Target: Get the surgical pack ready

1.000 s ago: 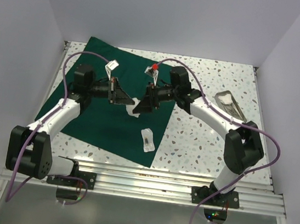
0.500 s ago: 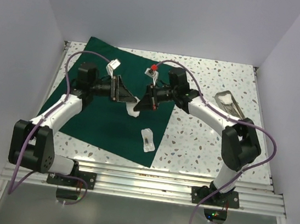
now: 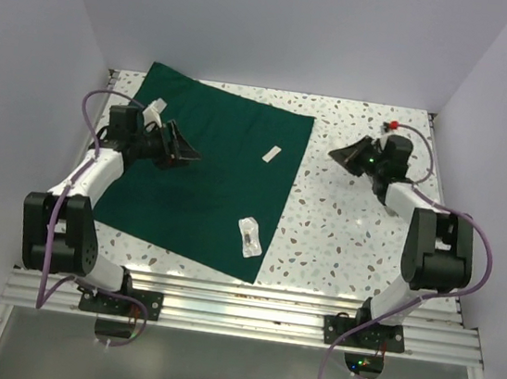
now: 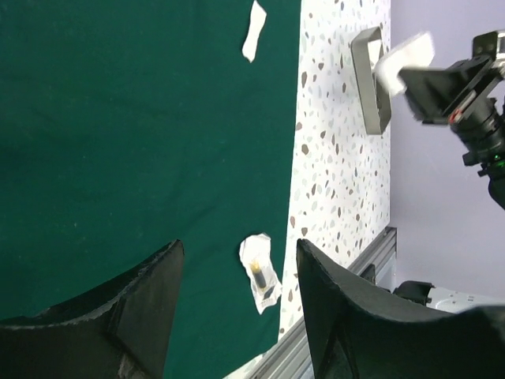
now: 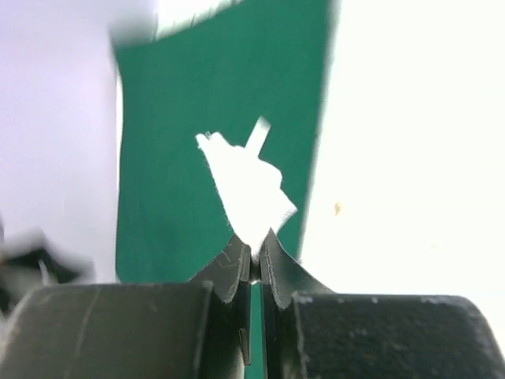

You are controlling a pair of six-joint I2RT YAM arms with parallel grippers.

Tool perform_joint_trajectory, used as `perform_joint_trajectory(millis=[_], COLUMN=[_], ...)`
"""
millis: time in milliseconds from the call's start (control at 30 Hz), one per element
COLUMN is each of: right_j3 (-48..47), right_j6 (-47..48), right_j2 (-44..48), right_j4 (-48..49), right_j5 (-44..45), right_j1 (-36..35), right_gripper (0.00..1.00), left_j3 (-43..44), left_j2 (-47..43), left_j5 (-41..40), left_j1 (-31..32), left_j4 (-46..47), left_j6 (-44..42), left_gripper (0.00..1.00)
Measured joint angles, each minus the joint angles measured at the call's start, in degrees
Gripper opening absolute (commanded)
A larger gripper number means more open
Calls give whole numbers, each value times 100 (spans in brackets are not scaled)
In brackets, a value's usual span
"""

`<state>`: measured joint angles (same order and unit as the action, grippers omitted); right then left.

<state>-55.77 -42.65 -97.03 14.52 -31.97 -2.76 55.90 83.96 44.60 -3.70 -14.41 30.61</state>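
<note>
The surgical pack, a large dark green drape (image 3: 209, 174), lies flat on the left half of the table. My left gripper (image 3: 181, 148) hovers over its left part, open and holding nothing (image 4: 238, 245). On the drape lie a small white strip (image 3: 272, 154) (image 4: 253, 30) and a clear packet with a dark item (image 3: 249, 236) (image 4: 260, 272). My right gripper (image 3: 340, 154) is at the right of the table, shut on a torn white wrapper (image 5: 245, 185) (image 4: 404, 54). In the right wrist view the drape (image 5: 173, 118) shows behind it.
A shallow metal tray (image 4: 369, 79) stands on the speckled tabletop (image 3: 323, 227) right of the drape, just beside the right gripper; the right arm hides it from above. The aluminium rail (image 3: 247, 306) runs along the near edge. White walls close in on three sides.
The grippers met over the drape's middle; the left opened and drew back left. The right shut on the white wrapper and carried it right. A white strip now lies on the drape.
</note>
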Motion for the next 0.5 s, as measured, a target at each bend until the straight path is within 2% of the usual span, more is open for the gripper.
perform_joint_trajectory(millis=[200, 367, 500], right_j3=[205, 177, 66], right_j6=[-782, -1069, -1207], right_j2=[-120, -643, -1095], right_j4=[1137, 1659, 1722], right_j5=[772, 824, 800], right_j1=[1097, 1537, 1676], right_gripper=[0, 0, 0], left_j3=[-52, -52, -52], left_j2=[197, 267, 372], left_j5=[55, 98, 142], left_j1=[24, 24, 24], left_j4=[-50, -105, -114], left_j6=[-28, -101, -160], left_gripper=[63, 63, 63])
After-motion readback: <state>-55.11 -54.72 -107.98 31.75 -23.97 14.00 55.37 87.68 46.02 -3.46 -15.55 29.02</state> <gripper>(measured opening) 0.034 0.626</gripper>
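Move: About 24 cm to the right of the right hand, nearly level with it (some 2 cm ahead) and roughly 15 cm below, lies the metal tray, where its gauze is bound. Gauze already in the tray lies about 7 cm ahead and 20 cm right of this hand; the white strip on the green cloth is some 8 cm ahead and 16 cm left. From the left hand the tray is about 62 cm to the right, 9 cm ahead and 18 cm lower. Sweeping about 16 cm to the right and some 6 cm forward, the right hand carries the gauze, still pinched in its shut fingertips, towards the tray's left corner, turning nearly 30 degrees clockwise; it rises a touch, then sinks about 5 cm while slowing. The left hand, empty and open, settles about 2.5 cm lower. ##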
